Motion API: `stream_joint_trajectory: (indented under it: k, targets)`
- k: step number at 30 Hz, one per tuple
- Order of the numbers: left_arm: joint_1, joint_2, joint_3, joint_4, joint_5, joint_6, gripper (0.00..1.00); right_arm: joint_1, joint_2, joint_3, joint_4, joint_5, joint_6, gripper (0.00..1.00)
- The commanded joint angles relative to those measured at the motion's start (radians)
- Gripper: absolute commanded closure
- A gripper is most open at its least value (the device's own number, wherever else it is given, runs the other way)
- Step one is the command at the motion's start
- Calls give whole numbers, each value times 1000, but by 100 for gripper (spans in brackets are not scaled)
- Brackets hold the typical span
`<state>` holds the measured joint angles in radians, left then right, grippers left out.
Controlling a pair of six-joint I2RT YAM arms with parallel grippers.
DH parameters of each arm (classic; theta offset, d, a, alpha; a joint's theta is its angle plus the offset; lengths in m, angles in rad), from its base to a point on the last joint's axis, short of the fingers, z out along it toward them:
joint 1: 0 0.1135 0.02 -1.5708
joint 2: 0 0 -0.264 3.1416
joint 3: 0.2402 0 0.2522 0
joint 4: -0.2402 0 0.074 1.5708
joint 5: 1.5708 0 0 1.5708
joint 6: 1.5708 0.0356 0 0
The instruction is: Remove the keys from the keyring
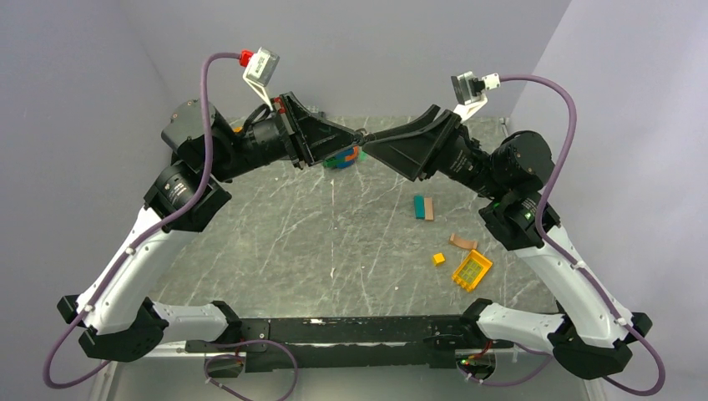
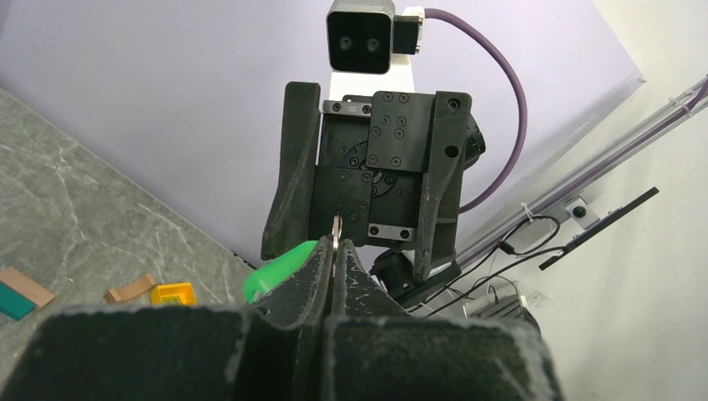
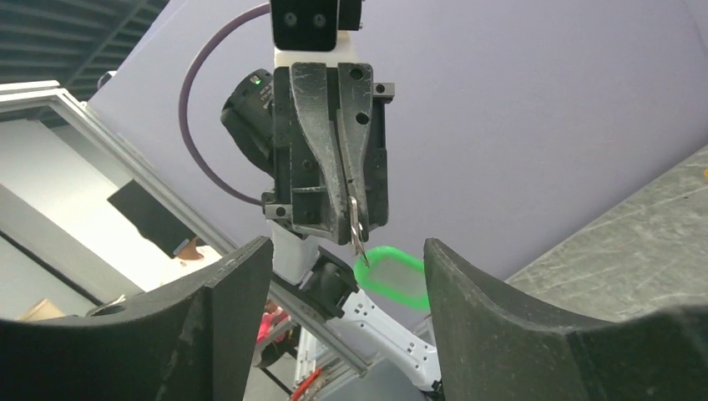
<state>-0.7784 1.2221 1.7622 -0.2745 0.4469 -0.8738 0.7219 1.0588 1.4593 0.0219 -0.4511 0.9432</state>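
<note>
High above the back of the table my two grippers meet tip to tip. My left gripper (image 2: 336,245) is shut on the keyring (image 2: 336,227), whose thin metal edge pokes out between its fingertips. A green key tag (image 2: 280,267) hangs from the keyring just beside the left fingers. In the right wrist view the same metal piece (image 3: 356,225) juts from the shut left fingers, with the green tag (image 3: 392,277) below it. My right gripper (image 3: 346,276) faces it with its fingers wide apart and nothing between them. From above, green, blue and orange bits (image 1: 344,157) show under the meeting point.
On the grey marble table (image 1: 275,242) lie a teal block beside a tan block (image 1: 423,207), a tan piece (image 1: 462,242), a small yellow block (image 1: 438,258) and a yellow tray-like piece (image 1: 472,269), all right of centre. Purple-grey walls close in the back and sides.
</note>
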Motion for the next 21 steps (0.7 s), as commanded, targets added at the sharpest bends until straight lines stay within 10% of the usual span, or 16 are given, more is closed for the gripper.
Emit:
stream_joint_trajectory:
  k: [1, 13, 21]
  targets:
    - [-4, -4, 39, 41, -8, 19, 100, -5, -32, 34, 0, 2, -32, 29]
    - [-5, -7, 42, 51, -7, 4, 100, -43, -49, -1, 65, -9, 16, 58]
    - [-4, -15, 33, 65, -6, -2, 100, -43, -30, -6, 84, -17, 37, 59]
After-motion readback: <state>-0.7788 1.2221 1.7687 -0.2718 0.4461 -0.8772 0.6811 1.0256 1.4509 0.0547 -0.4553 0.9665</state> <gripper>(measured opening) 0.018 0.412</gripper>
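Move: The keyring, still pinched in the left fingertips, hangs just off the open right fingers: about 3 cm to the right hand's left, 1 cm ahead and 1 cm higher. Its green tag dangles about 2 cm farther forward than the ring and 3 cm below it. From the left hand the keyring lies some 2 cm to the right and 1 cm ahead, level with it. With its fingers already open, the right hand backs off from the keyring, going about 2 cm to its right and 1.5 cm up before easing roughly half a centimetre back left, its wrist nearly unturned and its fingers closing from about two-thirds open to about two-fifths. The left hand stays where it is, high over the table, fingers shut, and keeps its pinch on the keyring while the right fingertips draw clear of the left ones. ##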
